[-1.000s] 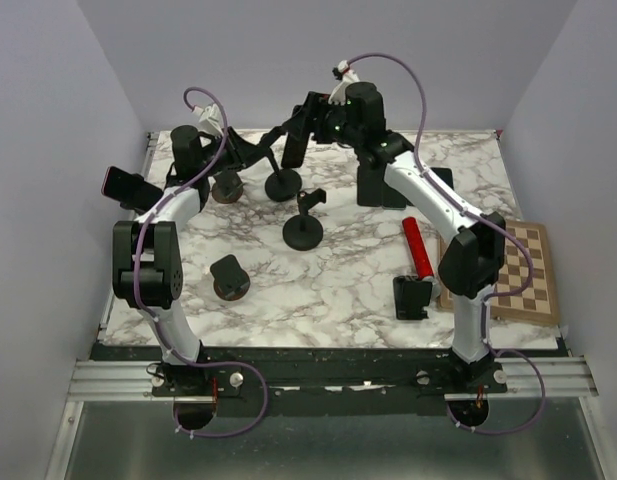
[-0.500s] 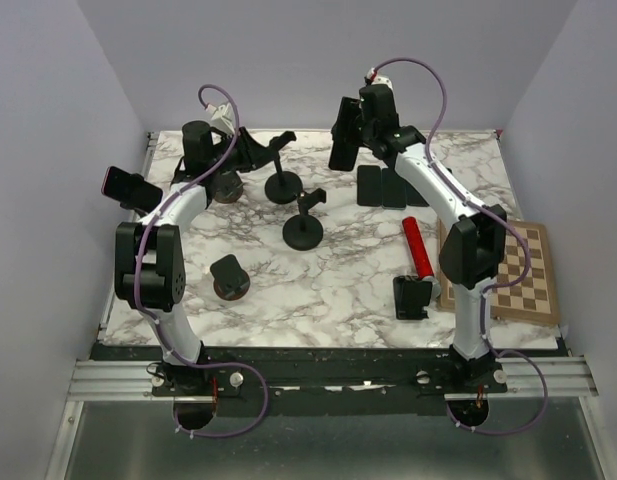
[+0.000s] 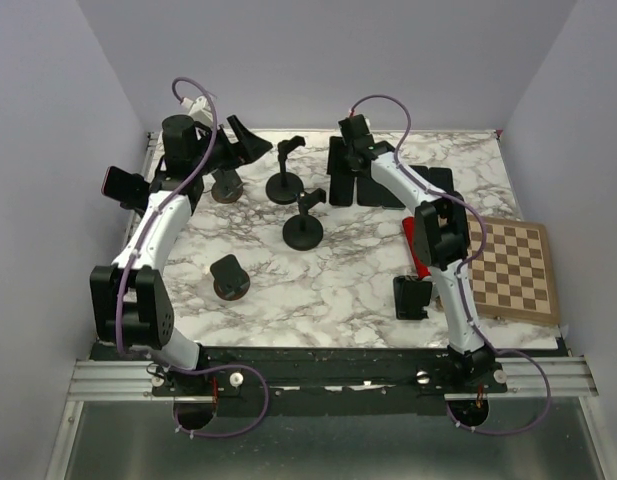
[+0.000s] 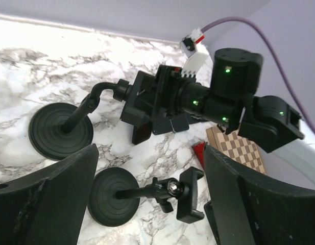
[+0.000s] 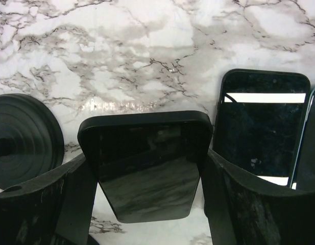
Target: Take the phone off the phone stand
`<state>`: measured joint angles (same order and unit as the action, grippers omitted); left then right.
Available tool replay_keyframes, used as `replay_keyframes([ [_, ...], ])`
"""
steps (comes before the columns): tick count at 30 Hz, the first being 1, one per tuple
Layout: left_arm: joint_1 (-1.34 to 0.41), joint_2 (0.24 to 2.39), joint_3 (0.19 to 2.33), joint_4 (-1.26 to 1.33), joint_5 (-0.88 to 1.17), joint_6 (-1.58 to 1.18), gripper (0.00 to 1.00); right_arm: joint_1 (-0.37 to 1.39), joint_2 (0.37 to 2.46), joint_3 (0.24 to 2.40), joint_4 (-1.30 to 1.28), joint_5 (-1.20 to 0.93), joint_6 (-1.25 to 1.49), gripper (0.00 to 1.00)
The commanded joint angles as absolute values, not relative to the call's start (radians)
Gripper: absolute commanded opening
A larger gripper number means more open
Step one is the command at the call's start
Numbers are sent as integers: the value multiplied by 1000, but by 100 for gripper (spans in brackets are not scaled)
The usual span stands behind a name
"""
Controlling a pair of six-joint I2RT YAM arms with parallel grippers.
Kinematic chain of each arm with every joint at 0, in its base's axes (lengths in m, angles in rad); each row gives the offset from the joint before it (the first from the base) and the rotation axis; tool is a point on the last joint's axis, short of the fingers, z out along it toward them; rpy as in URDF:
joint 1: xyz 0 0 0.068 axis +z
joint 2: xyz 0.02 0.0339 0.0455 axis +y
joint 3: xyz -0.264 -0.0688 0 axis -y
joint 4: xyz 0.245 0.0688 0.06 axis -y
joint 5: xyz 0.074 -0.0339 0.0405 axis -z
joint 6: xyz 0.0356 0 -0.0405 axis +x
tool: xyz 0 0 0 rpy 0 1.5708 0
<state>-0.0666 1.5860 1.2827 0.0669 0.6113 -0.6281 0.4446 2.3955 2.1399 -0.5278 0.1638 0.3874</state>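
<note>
My right gripper (image 5: 147, 176) is shut on the black phone (image 5: 146, 158), its fingers pressing on both long sides. In the top view the right gripper (image 3: 344, 172) holds the phone (image 3: 340, 190) low over the table, to the right of the phone stand (image 3: 283, 185). That stand's clamp (image 3: 289, 148) holds nothing. The left gripper (image 3: 243, 142) hovers open to the left of the stand, touching nothing. In the left wrist view the left gripper (image 4: 149, 168) frames a second stand (image 4: 114, 196) with a bare clamp (image 4: 190, 201).
Other phones (image 5: 260, 127) lie flat just right of the held one. Another stand (image 3: 303, 232), two small round-based items (image 3: 228, 277) (image 3: 226, 187), a red cylinder (image 3: 416, 245), a black holder (image 3: 413, 298) and a chessboard (image 3: 513, 270) occupy the marble table (image 3: 328, 290).
The left gripper let go of the stand, opened and drew back left. The right gripper carried the phone off the stand, right and down toward the flat phones.
</note>
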Motion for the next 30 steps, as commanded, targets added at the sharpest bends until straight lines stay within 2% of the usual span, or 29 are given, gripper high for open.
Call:
replay_keyframes([
  [1, -64, 1438, 1307, -86, 463, -587, 91, 445, 2456, 2250, -567, 172, 371, 1],
  [7, -64, 1334, 1324, -177, 438, -504, 91, 445, 2520, 2286, -591, 242, 355, 10],
  [12, -63, 1274, 1278, -143, 452, -523, 90, 446, 2564, 2296, -589, 222, 376, 24],
  [21, -55, 1266, 1277, -156, 438, -515, 89, 446, 2608, 2286, -609, 275, 414, 35],
  [26, -25, 1271, 1268, -138, 464, -543, 89, 446, 2628, 2299, -596, 267, 414, 46],
  [30, -20, 1266, 1260, -136, 448, -535, 89, 445, 2655, 2338, -598, 285, 417, 47],
])
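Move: My right hand still holds the phone, steeply tilted, above its place at the left end of the row of laid phones; the middle of that spot is about 7 cm below my hand and 2 cm back, 1 cm to the right. The nearest laid phone lies some 9 cm to my right, 2 cm back. An emptied stand is roughly 18 cm to my left, 1 cm back; a second one is 12 cm left and 16 cm back. From my left hand the spot lies about 8 cm ahead, 22 cm right and 27 cm below. With my right hand I lower the phone some 5 cm, easing forward about 2 cm first, so that it swivels flat between my fingers over its near edge, which rests on the table; I keep my grip. My empty left hand draws back and up, clear of the stands, then drifts left while sinking a little, fingers staying open. ##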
